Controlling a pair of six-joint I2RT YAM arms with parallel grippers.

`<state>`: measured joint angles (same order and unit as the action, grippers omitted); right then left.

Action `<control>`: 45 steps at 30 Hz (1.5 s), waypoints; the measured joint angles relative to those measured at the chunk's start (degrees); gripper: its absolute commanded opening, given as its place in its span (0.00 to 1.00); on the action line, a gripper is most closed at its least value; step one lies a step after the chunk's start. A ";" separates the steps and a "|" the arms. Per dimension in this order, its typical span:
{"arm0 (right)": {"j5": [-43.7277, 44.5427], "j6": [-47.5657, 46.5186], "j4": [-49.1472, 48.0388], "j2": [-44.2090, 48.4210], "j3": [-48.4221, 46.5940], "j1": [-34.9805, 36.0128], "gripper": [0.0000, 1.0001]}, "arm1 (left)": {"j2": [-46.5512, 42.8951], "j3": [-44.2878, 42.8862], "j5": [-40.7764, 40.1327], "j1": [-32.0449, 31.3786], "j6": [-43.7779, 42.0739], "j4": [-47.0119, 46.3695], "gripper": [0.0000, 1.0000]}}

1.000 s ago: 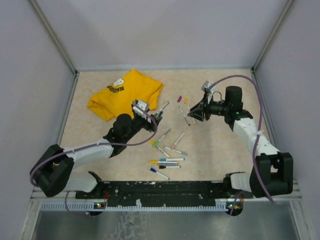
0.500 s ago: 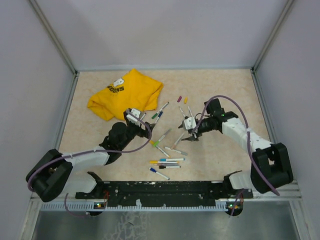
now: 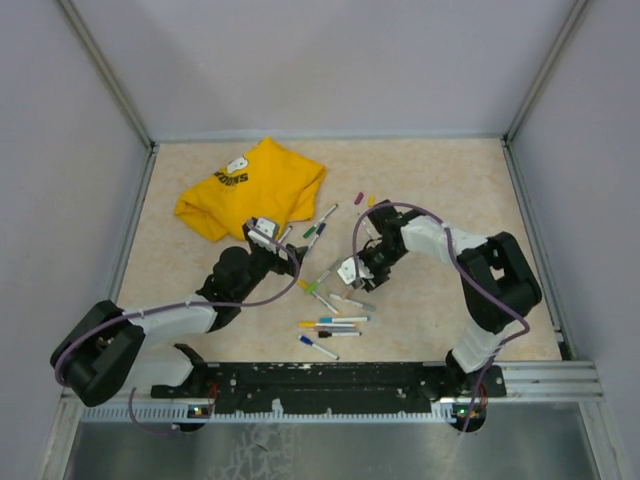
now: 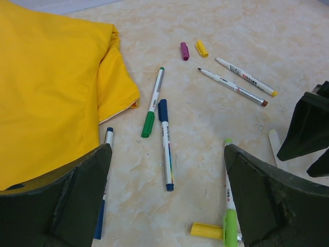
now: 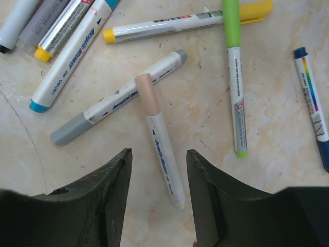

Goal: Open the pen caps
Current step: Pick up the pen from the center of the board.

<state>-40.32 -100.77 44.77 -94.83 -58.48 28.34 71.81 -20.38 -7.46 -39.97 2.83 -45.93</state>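
Note:
Pens lie scattered in mid-table (image 3: 333, 322). My right gripper (image 5: 158, 154) is open low over a white pen (image 5: 164, 154) with a beige pen cap (image 5: 146, 92); the barrel lies between the jaws, touching neither. In the top view the right gripper (image 3: 362, 284) points down-left. My left gripper (image 4: 167, 152) is open wide and empty above a blue-capped pen (image 4: 165, 144) and a green-capped pen (image 4: 153, 103). Loose pen caps lie about: purple (image 4: 184, 51) and yellow. Two uncapped pens (image 4: 234, 87) rest farther back.
A yellow T-shirt (image 3: 250, 188) lies crumpled at the back left, its edge close to my left gripper (image 3: 285, 258). A grey-capped pen (image 5: 115, 100) and several more pens (image 5: 67, 31) lie close to the right jaws. Walls enclose the table on three sides.
The right arm swung from the back right down and left to hover over the pen cluster. The left gripper drew back a little towards me and opened wider.

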 measured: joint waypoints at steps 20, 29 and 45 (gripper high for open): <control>8.79 2.49 3.45 -9.68 -7.85 3.72 0.27 | -1.62 2.08 0.07 0.35 0.35 -2.56 0.95; 10.49 5.03 4.35 -10.49 -9.07 4.66 0.11 | -1.97 2.99 0.07 0.37 0.35 -3.50 0.95; 8.70 13.05 -1.92 -0.70 -3.08 4.63 0.00 | -11.80 9.88 3.69 0.39 5.40 -8.57 0.99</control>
<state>-31.62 -87.72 42.85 -95.53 -61.56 32.97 60.01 -10.50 -3.77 -39.57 8.23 -54.50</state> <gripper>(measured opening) 0.124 0.989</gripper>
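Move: The tan-capped pen's middle lies about 3 cm below my right hand, 1 cm ahead and 1 cm to the left. The grey-capped pen crosses by its cap end, some 4 cm back and 2 cm left of my hand. The green pen is about 8 cm left and 2 cm ahead, the yellow pen 9 cm left and 3 cm back. From my left hand the tan-capped pen is roughly 13 cm right, 5 cm back and 12 cm below. My right hand sinks about 3 cm and slides a little forward over the tan-capped pen, its fingers tilting steeper, and shuts the half-open fingers across the white barrel. Holding it pinched, I then rise about 3 cm, turning slightly clockwise. My empty left hand stays wide open and backs off, up and back some 3 cm each. ##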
